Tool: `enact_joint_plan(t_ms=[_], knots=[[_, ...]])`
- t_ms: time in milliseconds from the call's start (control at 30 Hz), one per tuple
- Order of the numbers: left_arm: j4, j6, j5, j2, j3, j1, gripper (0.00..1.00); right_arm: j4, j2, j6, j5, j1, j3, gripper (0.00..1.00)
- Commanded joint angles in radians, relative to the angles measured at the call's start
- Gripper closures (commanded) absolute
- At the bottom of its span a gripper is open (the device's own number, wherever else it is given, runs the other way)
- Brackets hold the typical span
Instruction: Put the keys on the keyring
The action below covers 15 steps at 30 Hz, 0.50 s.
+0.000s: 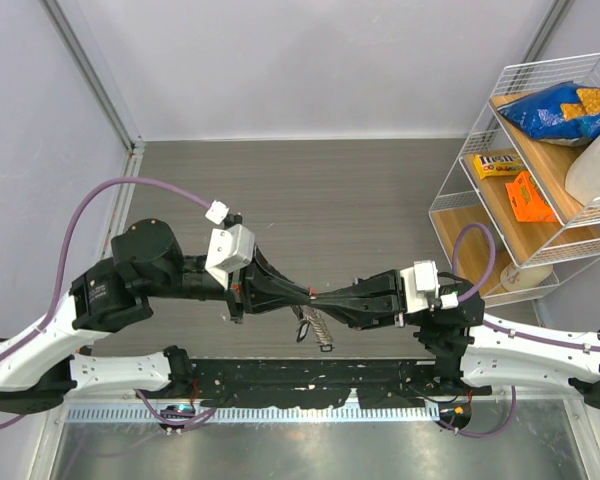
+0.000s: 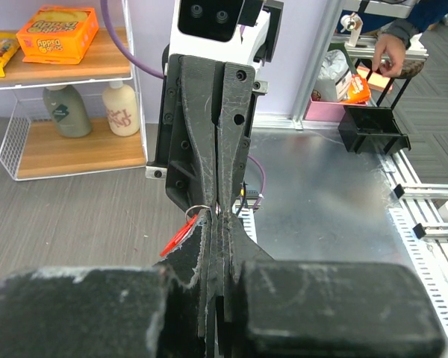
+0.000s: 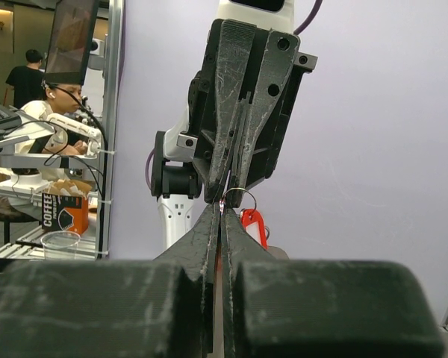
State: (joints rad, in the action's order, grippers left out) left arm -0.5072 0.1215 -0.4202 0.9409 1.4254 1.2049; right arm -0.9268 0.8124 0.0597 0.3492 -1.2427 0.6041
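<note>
My two grippers meet tip to tip above the middle of the table. The left gripper [image 1: 308, 295] [image 2: 216, 214] is shut, and so is the right gripper [image 1: 332, 298] [image 3: 222, 205]. Both pinch at the same spot on the keyring [image 2: 196, 209] [image 3: 244, 194], a thin wire loop that arcs out beside the tips. A red plastic tag [image 2: 176, 236] [image 3: 252, 224] hangs from the loop. In the top view the ring's silver beaded strip [image 1: 321, 330] dangles below the tips. No keys show.
A white wire shelf rack [image 1: 460, 215] stands at the right, with a blue snack bag [image 1: 555, 110] and an orange packet [image 1: 528, 196]. A metal plate [image 2: 321, 194] lies along the near edge, with a black bin [image 2: 373, 128] beyond it.
</note>
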Motion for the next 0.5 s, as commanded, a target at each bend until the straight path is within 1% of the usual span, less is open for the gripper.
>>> enact_joint_plan(t_ms=[0, 200, 267, 300, 367, 433, 467], knots=[[-0.037, -0.013, -0.009, 0.025, 0.036, 0.002, 1.00, -0.093, -0.002, 0.006, -0.012, -0.004, 0.049, 0.94], [-0.053, -0.016, 0.006, 0.035, 0.049, 0.001, 1.00, -0.078, -0.019, 0.008, -0.015, -0.004, 0.043, 0.94], [-0.054, -0.016, 0.015, 0.032, 0.052, 0.001, 1.00, -0.064, -0.027, 0.011, -0.013, -0.004, 0.043, 0.88], [-0.054, -0.017, 0.015, 0.032, 0.052, 0.002, 1.00, -0.057, -0.032, 0.011, -0.012, -0.004, 0.043, 0.82], [-0.059, -0.019, 0.017, 0.036, 0.056, 0.001, 1.00, -0.049, -0.042, 0.011, -0.013, -0.004, 0.037, 0.74], [-0.067, -0.022, 0.018, 0.041, 0.063, 0.001, 1.00, -0.035, -0.058, 0.008, -0.016, -0.004, 0.033, 0.70], [-0.070, -0.022, 0.018, 0.042, 0.064, 0.002, 1.00, -0.029, -0.068, 0.005, -0.018, -0.004, 0.031, 0.70]])
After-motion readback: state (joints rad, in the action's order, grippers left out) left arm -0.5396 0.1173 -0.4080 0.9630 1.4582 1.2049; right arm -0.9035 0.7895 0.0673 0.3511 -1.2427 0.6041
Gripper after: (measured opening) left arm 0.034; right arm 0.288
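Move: The keyring is already pinched at the meeting fingertips of both hands: about 1 cm ahead and 1 cm left of the right hand, and about 1 cm ahead and 1 cm right of the left hand. From the right hand, the red key tag sits some 3 cm ahead, 1 cm left and 2 cm down; the metal chain bundle hangs roughly 6 cm straight below. Right fingers open about a quarter around the keyring, hand nearly still, while the left keeps its pinch. ##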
